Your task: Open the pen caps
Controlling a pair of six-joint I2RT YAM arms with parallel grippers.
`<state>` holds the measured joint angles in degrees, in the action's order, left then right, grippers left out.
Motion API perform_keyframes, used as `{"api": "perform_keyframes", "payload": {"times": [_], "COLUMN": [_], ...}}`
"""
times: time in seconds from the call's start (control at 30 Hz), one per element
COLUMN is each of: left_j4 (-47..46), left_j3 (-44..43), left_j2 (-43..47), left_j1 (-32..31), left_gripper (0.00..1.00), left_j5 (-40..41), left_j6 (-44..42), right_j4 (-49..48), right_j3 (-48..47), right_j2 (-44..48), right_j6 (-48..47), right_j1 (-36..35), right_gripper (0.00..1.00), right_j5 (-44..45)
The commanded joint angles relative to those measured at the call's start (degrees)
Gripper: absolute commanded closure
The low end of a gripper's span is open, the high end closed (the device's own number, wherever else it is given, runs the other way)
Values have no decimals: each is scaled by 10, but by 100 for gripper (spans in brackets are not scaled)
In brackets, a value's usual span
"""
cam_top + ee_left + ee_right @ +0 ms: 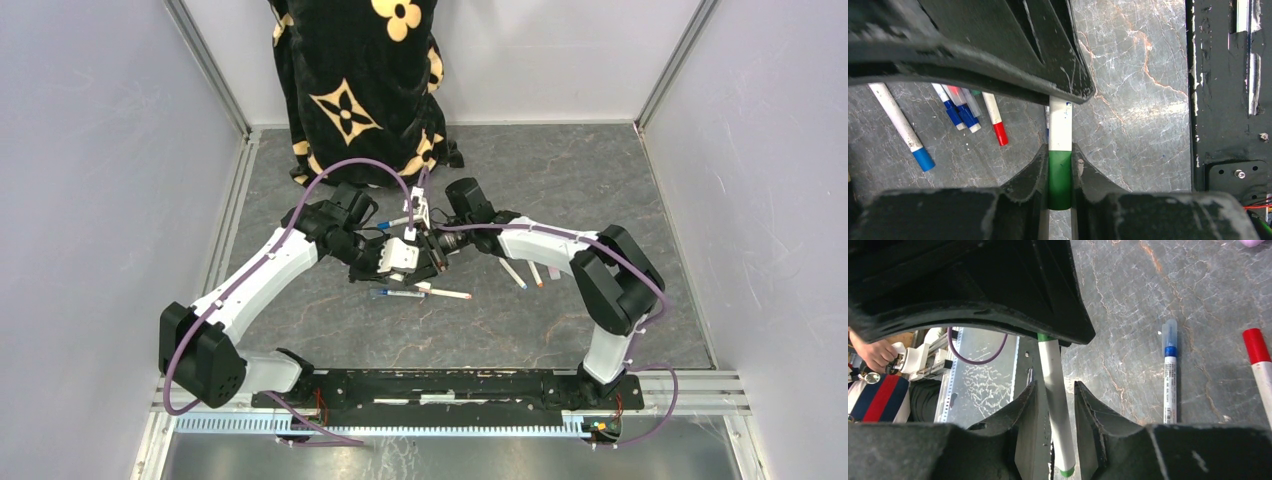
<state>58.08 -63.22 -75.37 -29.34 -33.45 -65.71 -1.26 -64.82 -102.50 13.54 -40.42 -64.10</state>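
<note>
One pen hangs between my two grippers above the table. My left gripper (1060,152) is shut on its green cap (1060,182), and the white barrel (1060,122) runs on up to the other gripper's black body. In the right wrist view the same barrel (1055,405) stands between the fingers of my right gripper (1056,390), which is open, with a gap on either side. From above, the left gripper (412,256) and the right gripper (440,246) meet nose to nose at mid-table.
Loose pens lie on the grey marble table: a blue-ended one (900,125), a red-ended one (995,120), a clear-capped blue one (1169,370) and two by the right arm (524,273). A black and gold blanket (355,90) hangs at the back. A black rail (450,385) lines the near edge.
</note>
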Motion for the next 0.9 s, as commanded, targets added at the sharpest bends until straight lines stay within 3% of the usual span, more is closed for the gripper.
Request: {"api": "perform_keyframes", "payload": {"times": [0.0,0.2,0.3,0.4,0.53,0.63,0.8,0.87], "left_j4": [-8,-2,5,18,62,65,12,-39], "left_j3": [-5,0,-3,-11,-49,-58,-24,1], "left_j2": [9,7,-7,-8,-33,-43,-52,-60], "left_j1": [-3,-3,1,41,140,183,189,188], "left_gripper": [93,96,98,98,98,98,98,98], "left_j5": [-11,-3,21,32,31,23,-1,-11], "left_j6": [-20,-28,-43,-83,-153,-171,-139,-105], "right_j4": [-82,-144,-114,-17,80,101,140,154], "right_j3": [-23,-11,3,11,35,52,59,59], "right_j2": [-28,-34,-26,-13,11,29,52,71], "right_j6": [73,130,111,37,-35,-56,-83,-84], "right_j1": [-16,-15,-1,24,48,55,80,97], "right_gripper": [64,82,100,100,100,100,100,100], "right_j5": [-11,-5,9,38,63,85,114,166]}}
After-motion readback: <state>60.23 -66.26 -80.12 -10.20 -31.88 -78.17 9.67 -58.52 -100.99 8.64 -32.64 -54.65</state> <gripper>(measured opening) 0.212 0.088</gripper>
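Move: The green pen lies with its barrel between the right hand's parted fingers, its middle about 1 cm to the left. The left hand already holds the cap, the barrel some 4 cm to its right and 2 cm lower. About 13 cm below the right hand and roughly level with it, a clear-capped blue pen lies 4 cm left and a peach-capped pen 5 cm right. The right hand pinches the barrel, then draws right and down; the left pulls the cap left-forward, each about 10 cm. ##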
